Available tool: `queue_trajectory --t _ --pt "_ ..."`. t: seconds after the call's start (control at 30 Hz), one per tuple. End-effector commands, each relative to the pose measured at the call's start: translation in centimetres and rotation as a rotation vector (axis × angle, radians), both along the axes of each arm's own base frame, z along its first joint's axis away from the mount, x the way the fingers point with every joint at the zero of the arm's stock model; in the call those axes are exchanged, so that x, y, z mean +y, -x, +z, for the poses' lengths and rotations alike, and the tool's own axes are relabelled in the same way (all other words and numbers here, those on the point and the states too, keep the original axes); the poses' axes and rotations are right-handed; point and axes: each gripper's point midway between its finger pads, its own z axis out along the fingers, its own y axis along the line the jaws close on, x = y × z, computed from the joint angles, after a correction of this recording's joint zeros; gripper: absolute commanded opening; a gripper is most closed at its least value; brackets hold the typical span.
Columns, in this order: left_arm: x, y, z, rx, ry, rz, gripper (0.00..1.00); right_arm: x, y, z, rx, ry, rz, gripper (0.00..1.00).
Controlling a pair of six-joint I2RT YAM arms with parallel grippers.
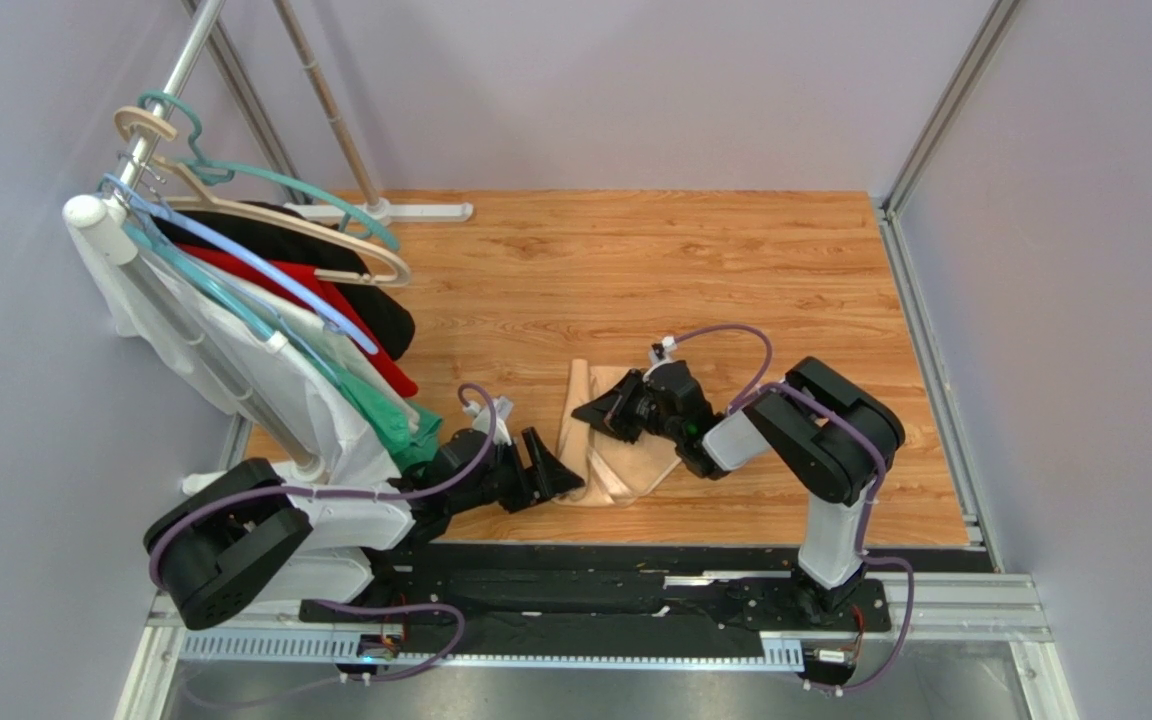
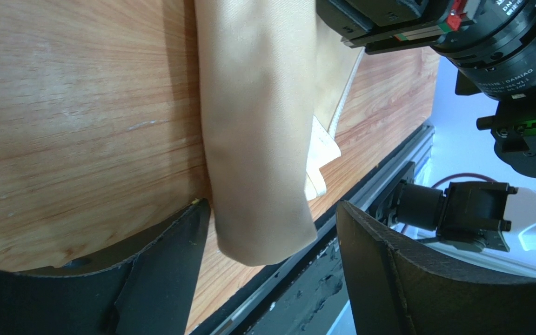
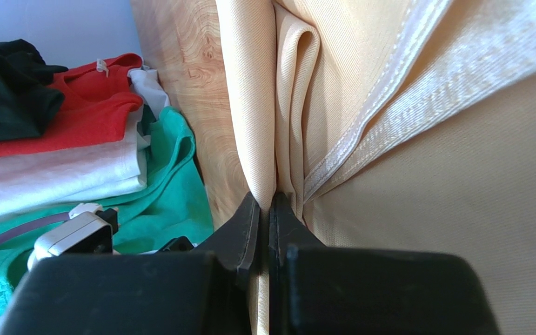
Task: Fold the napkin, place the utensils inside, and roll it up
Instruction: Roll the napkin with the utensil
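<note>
The pale peach-beige napkin (image 1: 620, 458) lies partly rolled on the wooden table near the front edge. Its rolled part (image 2: 257, 125) runs lengthwise through the left wrist view. My left gripper (image 2: 272, 204) is open, its two black fingers (image 2: 159, 279) standing either side of the roll's near end without pinching it. My right gripper (image 3: 265, 202) is shut on a thin fold of the napkin (image 3: 424, 209) near the roll's middle, seen from above at the right gripper (image 1: 615, 408). The utensils are hidden from every view.
A rack of hangers with white, red, black and green garments (image 1: 282, 308) crowds the left side, close to the left arm. These garments (image 3: 75, 139) also show in the right wrist view. A black rail (image 1: 612, 578) runs along the table's near edge. Grey walls enclose the table.
</note>
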Motion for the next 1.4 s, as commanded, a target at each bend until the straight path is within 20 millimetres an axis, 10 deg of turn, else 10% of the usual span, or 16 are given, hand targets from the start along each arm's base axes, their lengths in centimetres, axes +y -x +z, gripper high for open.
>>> queue_trajectory --t 0.0,0.73,0.8,1.1,1.23,1.37 --pt "2.0 0.5 -2.8 0.049 -0.067 0.051 0.75 0.5 -0.7 1.8 -0.046 -0.083 -0.023 0.00" --pt "-1.1 -0.1 0.6 0.035 0.216 0.028 0.60 0.9 0.1 2.6 -0.074 -0.131 0.023 0.00" --pt "-1.3 0.0 0.6 0.030 0.236 0.017 0.41 0.9 0.2 2.5 -0.076 -0.128 0.029 0.00" --pt "-2.2 0.2 0.4 0.025 0.278 -0.026 0.36 0.6 0.5 1.8 -0.070 -0.102 0.037 0.00" --pt "-2.4 0.0 0.2 0.027 0.256 -0.031 0.00 0.6 0.5 1.6 -0.073 -0.091 0.041 0.00" --pt "-2.1 0.1 -0.5 0.043 0.204 -0.031 0.00 0.5 0.5 1.3 -0.081 -0.060 0.048 0.00"
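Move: The napkin roll's near end lies between the left hand's open fingertips, about 2 cm to the hand point's right and 1 cm lower. From that hand, the roll's far end is some 17 cm ahead and 3 cm right; the napkin's unrolled flap is about 7 cm ahead, 9 cm right and 3 cm lower. For the right hand, already pinching the roll, the near end is about 10 cm back and 1 cm left, nearly level. After edging left about 1 cm, the left hand goes back right and down, reaching some 2.5 cm right and 1 cm lower over the roll's near end; its downward-slanting fingers level out by about 10 degrees. The fingers close from wide open to roughly a third and pinch the end from both sides. The right hand keeps its shut grip farther up the roll, easing back about 1 cm. ##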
